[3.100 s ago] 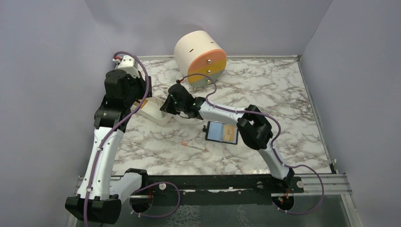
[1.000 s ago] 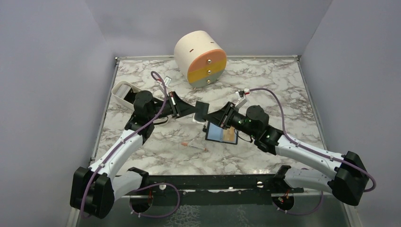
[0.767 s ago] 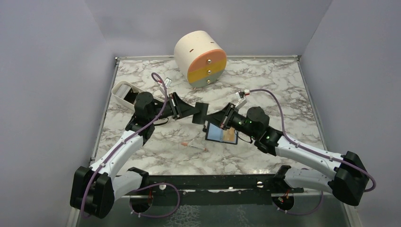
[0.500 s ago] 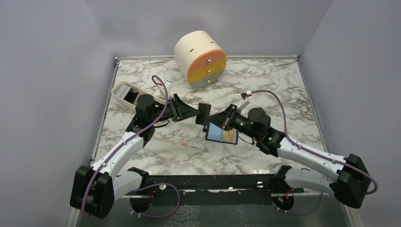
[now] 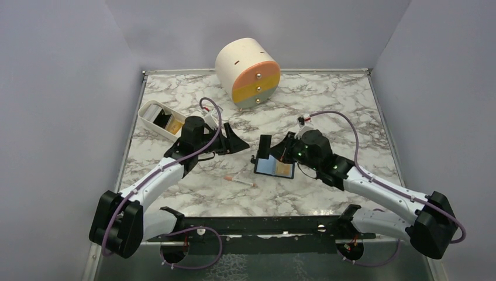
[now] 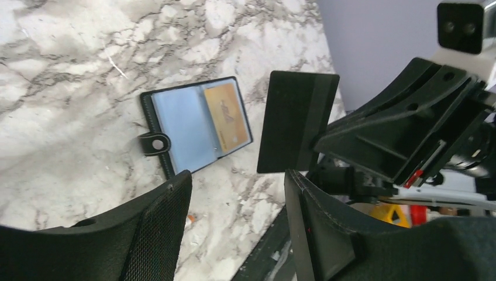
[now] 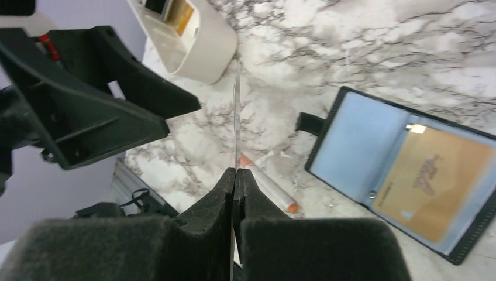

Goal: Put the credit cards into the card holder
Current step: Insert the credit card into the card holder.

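Note:
The black card holder [image 5: 274, 168] lies open on the marble, showing a pale blue pocket and an orange-yellow credit card [image 5: 285, 170] tucked in its right half. My right gripper [image 5: 276, 152] is shut on a dark credit card [image 5: 265, 146], held upright just above the holder's left edge. In the right wrist view that card [image 7: 236, 111] shows edge-on between the pressed fingertips [image 7: 225, 187]. The left gripper [image 5: 238, 143] stands open and holds nothing, a little to the left of the card. From the left wrist, the dark card [image 6: 298, 120] and the holder [image 6: 196, 126] both show beyond the open gripper [image 6: 237, 193].
A white-and-orange stick [image 5: 240, 181] lies in front of the holder. The oblong white tray [image 5: 153, 123] sits at the left with an orange item inside. A cream round drawer unit [image 5: 248, 71] stands at the back. Purple walls close in the table.
The left gripper opened, let go of the dark card and moved slightly to the right. The right gripper shut on the card and now holds it alone, nearer the holder.

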Tool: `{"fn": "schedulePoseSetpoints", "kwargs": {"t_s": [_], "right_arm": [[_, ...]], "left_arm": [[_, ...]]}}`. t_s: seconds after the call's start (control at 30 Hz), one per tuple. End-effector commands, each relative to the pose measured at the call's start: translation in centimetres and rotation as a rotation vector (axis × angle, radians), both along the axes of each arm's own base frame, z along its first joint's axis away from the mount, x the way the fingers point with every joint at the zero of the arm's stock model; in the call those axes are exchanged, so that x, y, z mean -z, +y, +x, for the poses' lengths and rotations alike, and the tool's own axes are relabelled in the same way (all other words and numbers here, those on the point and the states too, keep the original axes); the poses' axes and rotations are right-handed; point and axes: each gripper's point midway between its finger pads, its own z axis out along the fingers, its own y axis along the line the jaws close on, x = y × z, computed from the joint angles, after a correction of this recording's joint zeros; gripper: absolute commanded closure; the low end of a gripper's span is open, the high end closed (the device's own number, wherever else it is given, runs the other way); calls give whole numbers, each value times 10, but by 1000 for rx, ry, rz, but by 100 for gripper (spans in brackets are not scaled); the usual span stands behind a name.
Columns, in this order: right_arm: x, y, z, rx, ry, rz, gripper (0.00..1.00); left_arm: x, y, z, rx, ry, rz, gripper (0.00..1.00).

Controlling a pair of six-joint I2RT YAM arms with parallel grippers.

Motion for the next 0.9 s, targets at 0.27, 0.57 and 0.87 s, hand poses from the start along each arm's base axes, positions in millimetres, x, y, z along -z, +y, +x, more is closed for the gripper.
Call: {"fn": "schedulePoseSetpoints", "kwargs": {"t_s": [0.27, 0.57, 0.87], "right_arm": [[58, -30, 15, -51, 168, -46, 99], [90, -55, 23, -118, 297, 0, 99], [102, -69, 19, -130, 316, -40, 99]], "left_arm": [[49, -8, 24, 11, -81, 291, 38], [71, -32, 24, 93, -84, 383, 37], [99, -34, 32, 78, -69, 472, 37]]}}
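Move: The open card holder lies low between the grippers: from the right gripper, which holds the black card, it is about 2 cm ahead, 3 cm to the right and 15 cm below; the marker is some 10 cm left, 3 cm back and 16 cm down. From the empty left gripper the holder is roughly 11 cm right, 1 cm back and 17 cm below, the black card about 8 cm right and 1 cm back at near its own height, the marker 6 cm straight back on the table. Lower the right gripper about 10 cm over the card holder while carrying it some 6 cm right and slightly forward, tipping its front down about 20 degrees and keeping the black card pinched; then hold it hovering. Bring the open left gripper down about 9 cm and a little right and forward, towards the holder's strap edge, fingers tipping further down. ##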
